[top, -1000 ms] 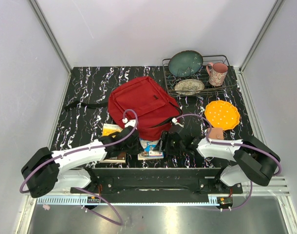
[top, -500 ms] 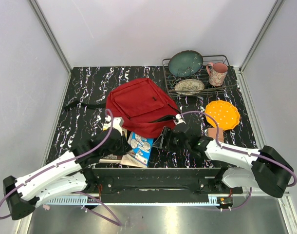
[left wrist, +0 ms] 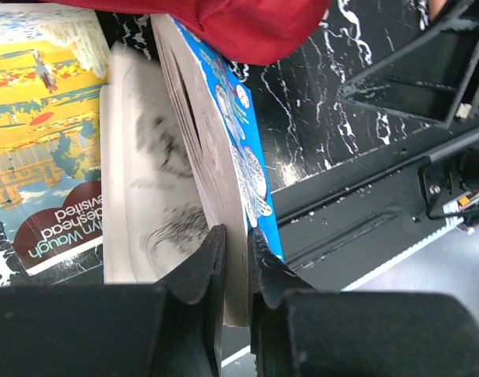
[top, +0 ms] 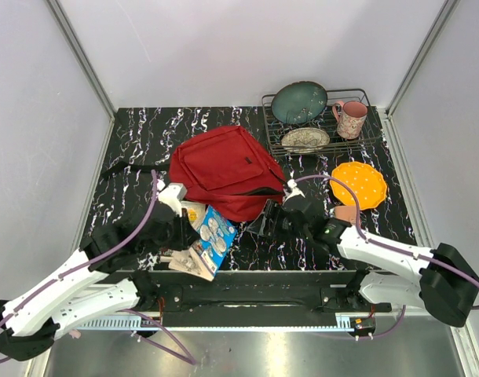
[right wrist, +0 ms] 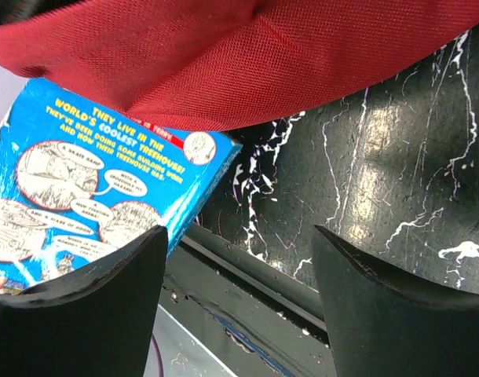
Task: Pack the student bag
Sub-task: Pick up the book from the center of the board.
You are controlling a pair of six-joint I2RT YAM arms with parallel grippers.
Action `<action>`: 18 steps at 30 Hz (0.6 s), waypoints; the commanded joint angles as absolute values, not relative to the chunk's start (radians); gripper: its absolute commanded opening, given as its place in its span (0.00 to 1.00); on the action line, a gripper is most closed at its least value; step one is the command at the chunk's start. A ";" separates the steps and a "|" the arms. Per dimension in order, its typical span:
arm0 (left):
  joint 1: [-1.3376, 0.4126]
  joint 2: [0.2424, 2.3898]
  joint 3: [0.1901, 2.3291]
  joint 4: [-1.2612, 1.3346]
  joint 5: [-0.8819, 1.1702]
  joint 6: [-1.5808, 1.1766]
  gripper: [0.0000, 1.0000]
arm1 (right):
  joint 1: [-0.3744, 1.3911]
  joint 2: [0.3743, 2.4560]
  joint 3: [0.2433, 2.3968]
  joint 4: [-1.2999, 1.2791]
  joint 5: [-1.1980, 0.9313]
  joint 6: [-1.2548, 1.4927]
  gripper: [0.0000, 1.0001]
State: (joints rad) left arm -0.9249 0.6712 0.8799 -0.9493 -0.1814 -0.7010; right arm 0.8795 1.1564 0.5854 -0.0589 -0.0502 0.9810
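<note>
The student bag (top: 224, 166), a red fabric backpack, lies mid-table, and its lower edge shows in both wrist views (left wrist: 239, 23) (right wrist: 263, 63). My left gripper (top: 194, 239) (left wrist: 235, 239) is shut on a blue illustrated book (top: 213, 236) (left wrist: 241, 153). It pinches the cover and some pages near the bottom edge, and the book stands tilted on edge just in front of the bag. My right gripper (top: 261, 225) (right wrist: 238, 236) is open with nothing between its fingers. It hovers at the bag's near edge, right of the book (right wrist: 90, 177).
A yellow-covered book (left wrist: 35, 118) and another book (top: 184, 261) lie under and beside the held one. A wire dish rack (top: 365, 133) at the back right holds a teal bowl (top: 299, 102), a patterned plate (top: 305, 140) and a pink mug (top: 351, 119). An orange plate (top: 358, 184) lies right of the bag.
My left arm drew back leftward, lifting and tilting the blue book off the stack. My right gripper opened wide and reached forward to the bag's edge.
</note>
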 commanded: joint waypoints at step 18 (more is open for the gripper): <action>-0.928 0.601 1.160 -0.811 -0.370 -0.561 0.00 | 0.890 0.991 0.684 -0.085 0.023 0.949 0.85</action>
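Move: The blue book is already pinched in my left hand, hanging partly open, its middle some 5 cm to the right and 6 cm below. From that hand the red bag's middle lies about 17 cm ahead, 8 cm right and 15 cm down; the yellow book lies flat about 7 cm left, level with it in reach, 17 cm down. From my open right hand the bag's middle is about 15 cm ahead, 12 cm left and 8 cm below. I keep the blue book pinched and raise my left hand about 12 cm, easing some 3 cm left and dipping slightly back before coming forward again, while my wrist tips the fingers up by nearly 20 degrees, swinging the book's far end upward. My right hand stays open and empty, lifting about 4 cm and drifting a little right. ##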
